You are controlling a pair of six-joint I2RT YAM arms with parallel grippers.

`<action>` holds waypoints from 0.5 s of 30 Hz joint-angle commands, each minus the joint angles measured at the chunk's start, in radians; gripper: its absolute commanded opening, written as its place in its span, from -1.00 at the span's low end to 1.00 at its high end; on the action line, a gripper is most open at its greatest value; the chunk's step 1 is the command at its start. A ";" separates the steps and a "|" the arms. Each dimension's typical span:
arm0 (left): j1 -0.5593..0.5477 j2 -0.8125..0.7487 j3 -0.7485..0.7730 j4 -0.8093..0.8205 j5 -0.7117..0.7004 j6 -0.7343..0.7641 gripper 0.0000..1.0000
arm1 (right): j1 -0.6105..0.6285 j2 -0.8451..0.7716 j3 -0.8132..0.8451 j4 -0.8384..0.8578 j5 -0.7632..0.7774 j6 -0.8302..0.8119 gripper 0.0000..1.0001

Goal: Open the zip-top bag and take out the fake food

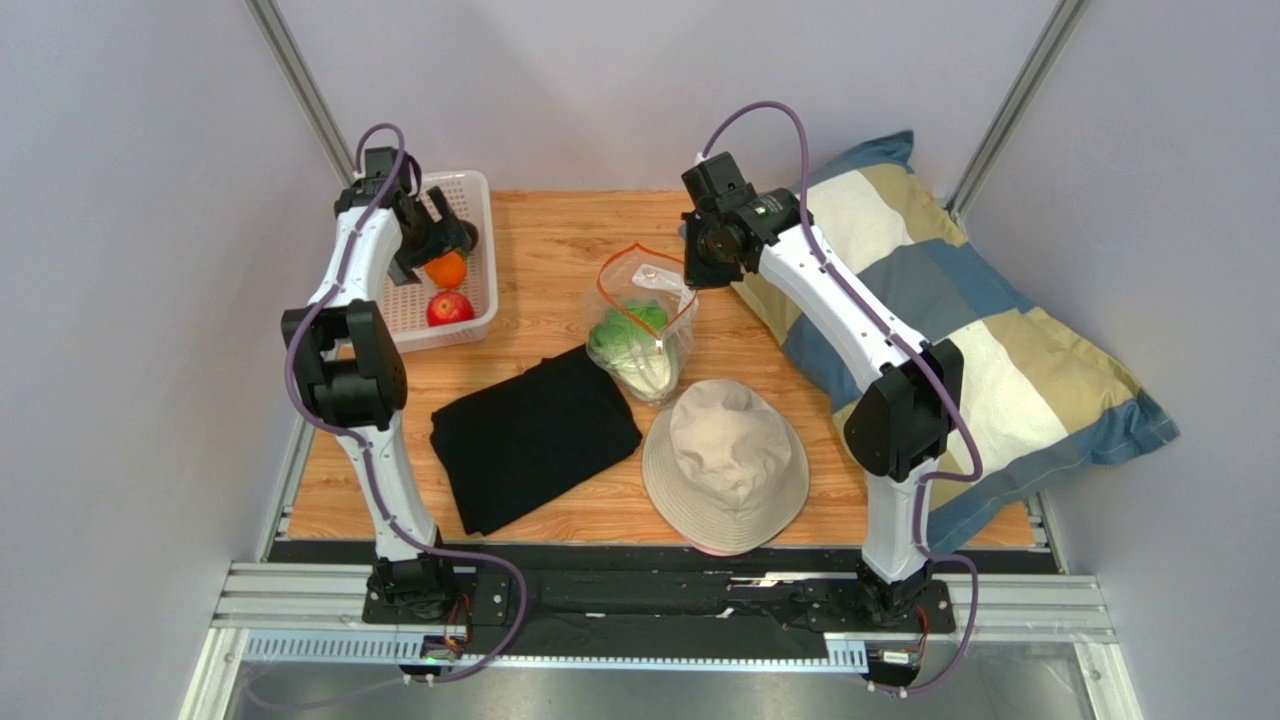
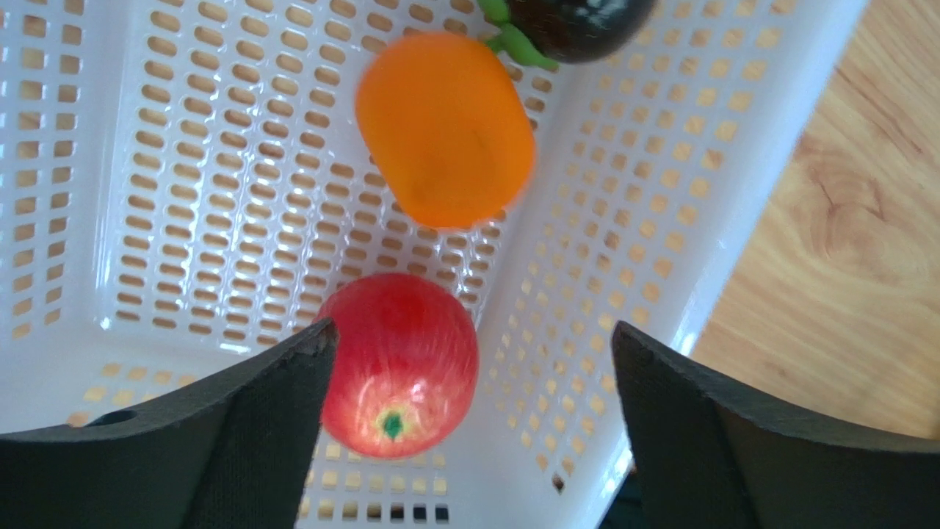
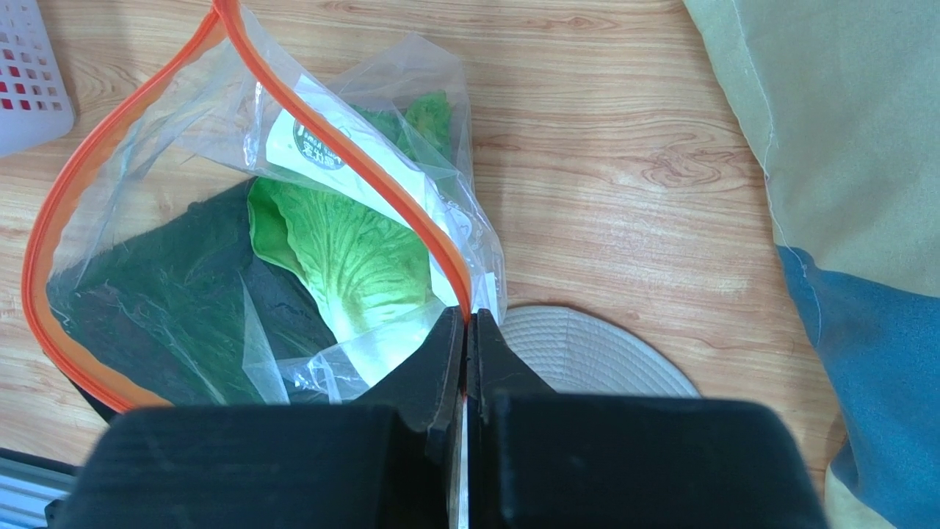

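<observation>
The zip-top bag (image 1: 646, 315) lies mid-table, its mouth gaping inside the orange-red zip strip (image 3: 66, 198). A green-white cabbage (image 3: 342, 254) is still inside it. My right gripper (image 3: 465, 320) is shut on the bag's zip edge and holds it up. My left gripper (image 2: 472, 331) hangs open over the white basket (image 2: 166, 220) with nothing between its fingers. Below it in the basket lie a red apple (image 2: 403, 364), an orange fruit (image 2: 447, 127) and a dark purple fruit (image 2: 579, 22). From above, the left gripper (image 1: 425, 255) sits over the basket's right half.
A folded black cloth (image 1: 534, 435) lies in front of the bag, partly under it. A beige bucket hat (image 1: 726, 462) sits to its right. A striped pillow (image 1: 962, 330) fills the table's right side. The basket (image 1: 473, 188) is at the back left.
</observation>
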 commanded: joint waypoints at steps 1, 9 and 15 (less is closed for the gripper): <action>-0.035 -0.224 -0.036 -0.007 0.097 0.044 0.67 | 0.000 -0.026 0.060 0.011 0.032 -0.025 -1.00; -0.316 -0.496 -0.352 0.402 0.541 -0.198 -0.31 | 0.002 -0.016 0.083 0.020 0.023 -0.004 -1.00; -0.513 -0.436 -0.258 0.262 0.440 -0.209 -0.57 | 0.016 -0.029 0.072 0.026 0.047 0.028 -1.00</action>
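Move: The lettuce I go for with my left hand stands in the open bag, some 30 cm to its right, 15 cm back and 8 cm below. The bag's mouth is about 31 cm right, 12 cm back and 4 cm higher; the black cloth lies 18 cm right, 23 cm back. The just-released orange is 7 cm below, 2 cm ahead, 1 cm right. From my right hand the lettuce is 6 cm left, 4 cm back, 14 cm down. I sweep my emptied left hand quickly out of the basket, about 29 cm to the right while rising some 18 cm and drawing back 12 cm, towards the open bag's mouth. On the way I swing the wrist clockwise, raise the fingertips and narrow the wide-open fingers to about a quarter. My right hand keeps pinching the bag's rim and lifts it barely a centimetre. ##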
